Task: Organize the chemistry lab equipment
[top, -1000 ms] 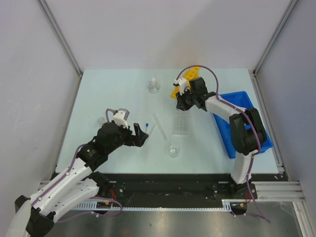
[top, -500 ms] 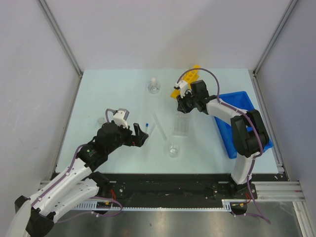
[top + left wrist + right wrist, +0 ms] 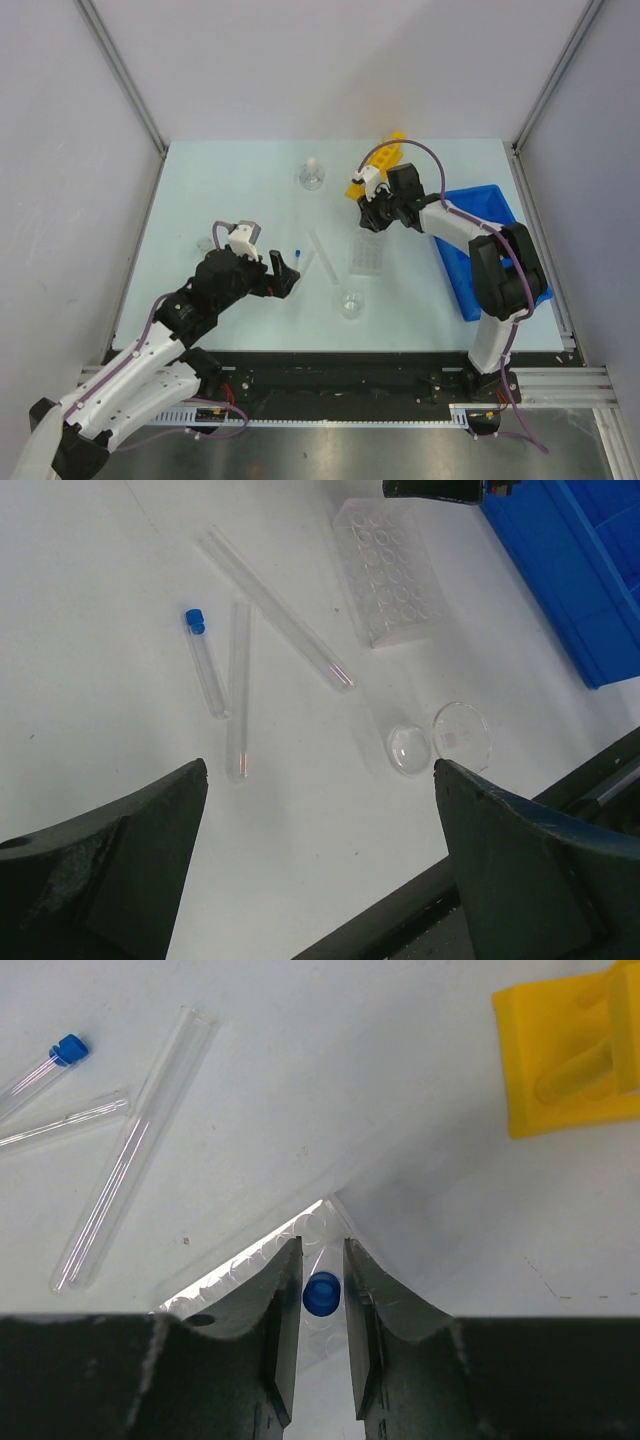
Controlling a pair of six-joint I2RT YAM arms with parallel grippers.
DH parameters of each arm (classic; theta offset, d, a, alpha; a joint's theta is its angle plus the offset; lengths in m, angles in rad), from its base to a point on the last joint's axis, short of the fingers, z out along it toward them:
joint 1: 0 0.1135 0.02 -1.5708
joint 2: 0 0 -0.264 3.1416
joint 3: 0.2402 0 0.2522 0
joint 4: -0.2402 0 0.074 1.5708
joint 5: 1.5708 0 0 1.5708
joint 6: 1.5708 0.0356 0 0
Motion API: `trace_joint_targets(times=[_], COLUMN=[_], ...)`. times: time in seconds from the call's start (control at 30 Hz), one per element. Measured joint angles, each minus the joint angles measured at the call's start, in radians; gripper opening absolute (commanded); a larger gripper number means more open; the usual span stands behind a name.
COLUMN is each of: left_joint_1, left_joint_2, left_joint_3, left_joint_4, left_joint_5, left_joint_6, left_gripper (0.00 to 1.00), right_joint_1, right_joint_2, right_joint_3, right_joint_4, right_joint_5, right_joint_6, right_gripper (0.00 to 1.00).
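Observation:
My right gripper hangs over the far edge of the clear tray. Between its jaws a blue-capped tube stands upright in a tray well. The jaws are slightly parted, with a thin gap beside the cap. Another blue-capped tube lies on the table ahead of my left gripper, which is wide open and empty near the table's left middle. The yellow tube rack lies behind the right gripper. At the right edge is the blue bin. The stoppered flask stands at the back, and the small beaker near the front.
Two uncapped clear tubes lie beside the blue-capped tube, left of the tray. The beaker stands just ahead of my left gripper's right finger. White walls border the table on the left, right and back.
The right gripper's jaws have eased apart a little around the standing tube, and that wrist has shifted slightly to the right. The left arm has not moved.

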Motion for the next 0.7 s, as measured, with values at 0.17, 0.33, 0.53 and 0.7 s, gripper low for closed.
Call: trace_joint_targets(times=[0.17,0.33,0.53,0.7], left_joint_1=[0.0,0.0,0.0,0.0], left_joint_2=[-0.001,-0.001,0.001,0.046], left_joint_3=[-0.002,-0.002,-0.002,-0.002], left_joint_4=[0.0,0.0,0.0,0.006], left_joint_5=[0.0,0.0,0.003,0.013], left_joint_6=[-0.002,-0.006,-0.01,-0.018], left_gripper=[0.99,0.99,1.0,1.0], right_joint_1=[-0.002,-0.003,-0.008,-0.029], right_joint_2=[-0.004,-0.005,-0.039,-0.116], right_joint_3=[-0.001,-0.001,-0.002,-0.002], right_joint_4=[-0.012,-0.019,-0.023,-0.022], right_joint_5=[-0.011,-0.021,-0.033,-0.048], right_joint_6=[-0.017,-0.026,-0.022,-0.012], right_gripper=[0.34,0.43,0.82,1.0])
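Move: The blue-capped tube already stands in the clear well rack, its cap between the right hand's pads and its middle some 3 cm straight below the hand. The rack's middle is about 4 cm back and 5 cm down. The yellow rack lies about 18 cm ahead and 4 cm right, the long glass tube some 10 cm left and 6 cm back. From the left hand the blue-capped tube is roughly 19 cm ahead and 19 cm right. Nearly still over the clear rack at first, with under 1 cm of drift back, the right hand spreads its slightly parted fingers away from the blue cap until they stand almost wide open. It then rises about 5 cm, quickening as it goes and edging barely to the right, the fingertips tipping up some 5 degrees as they leave the tube below. ##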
